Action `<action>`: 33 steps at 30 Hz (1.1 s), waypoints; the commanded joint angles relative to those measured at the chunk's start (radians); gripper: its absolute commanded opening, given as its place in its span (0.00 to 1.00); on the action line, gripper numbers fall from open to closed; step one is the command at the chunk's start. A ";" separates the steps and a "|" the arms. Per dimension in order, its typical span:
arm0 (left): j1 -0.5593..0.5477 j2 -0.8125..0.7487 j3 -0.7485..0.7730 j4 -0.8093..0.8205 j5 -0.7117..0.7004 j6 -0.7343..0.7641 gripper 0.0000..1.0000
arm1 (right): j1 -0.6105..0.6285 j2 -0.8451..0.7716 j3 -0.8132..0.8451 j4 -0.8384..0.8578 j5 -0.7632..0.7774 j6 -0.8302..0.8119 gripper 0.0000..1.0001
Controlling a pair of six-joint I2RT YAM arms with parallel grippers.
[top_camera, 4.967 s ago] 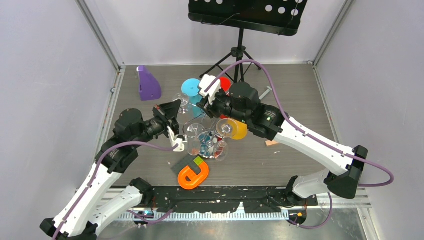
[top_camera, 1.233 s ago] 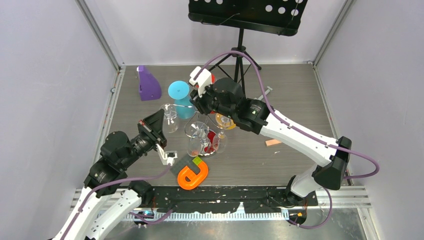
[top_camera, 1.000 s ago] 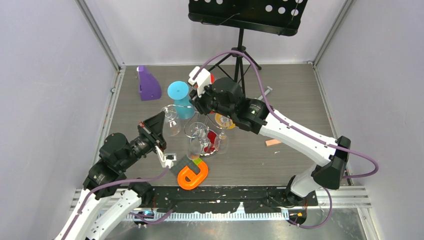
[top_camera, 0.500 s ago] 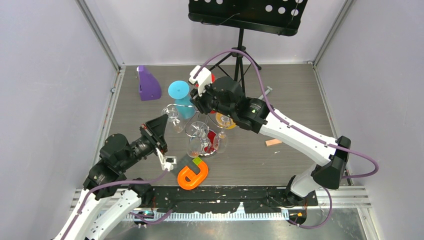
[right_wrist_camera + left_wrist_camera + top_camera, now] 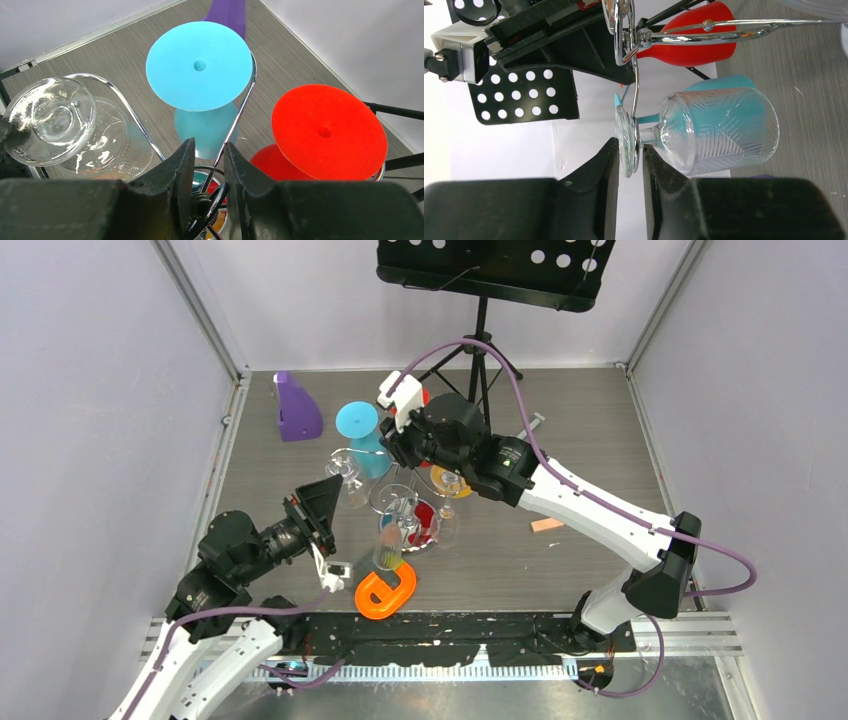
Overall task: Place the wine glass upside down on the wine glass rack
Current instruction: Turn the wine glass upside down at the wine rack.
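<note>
The clear ribbed wine glass (image 5: 719, 130) (image 5: 347, 478) hangs upside down from a curled arm (image 5: 704, 32) of the chrome wine glass rack (image 5: 352, 452). My left gripper (image 5: 628, 150) (image 5: 332, 490) is open a little. The glass's round foot (image 5: 628, 142) stands edge-on between its fingers, with a thin gap at the right finger. My right gripper (image 5: 209, 150) (image 5: 398, 453) is shut on the rack's top hub (image 5: 200, 205), where the wire arms (image 5: 237, 120) meet. The clear glass (image 5: 50, 120) shows at the left of the right wrist view.
A blue glass (image 5: 199, 65) (image 5: 358, 422), a red glass (image 5: 327, 132) and a yellow one (image 5: 450, 482) also hang on the rack. Round about are a purple bottle (image 5: 296, 408), an orange U-shaped piece (image 5: 385, 590), a peach strip (image 5: 546, 525) and the black music stand (image 5: 490, 270).
My left jaws have gone from shut on the glass's foot to slightly parted, and the left wrist has shifted a little nearer. The glass stays hanging on the rack arm. The right arm has held still.
</note>
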 commanded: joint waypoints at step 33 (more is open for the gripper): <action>-0.005 -0.350 -0.145 0.101 -0.237 -1.185 1.00 | 0.001 0.035 0.082 -0.181 0.009 0.018 0.33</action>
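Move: Between the left hand's slightly parted fingertips is the foot of the upside-down wine glass, already in the rack's wire loop; the glass's middle is about 2 cm ahead, 1 cm right and 7 cm below that hand. The upturned blue glass stands roughly 9 cm ahead, 3 cm right; the hanging clear flute, some 4 cm back and 9 cm right, both about 7 cm below. From the right hand at the rack's top, the wine glass lies around 2 cm back, 7 cm left, 11 cm below. Backing off from the wine glass's foot, the left hand opens its partly parted fingers wide and draws about 4 cm back, then also some 3 cm left, sinking slightly. Late in the retreat the wrist rolls roughly 45 degrees, counter-clockwise seen from behind the hand. The right hand stays in place, keeping its hold on the rack's top. ##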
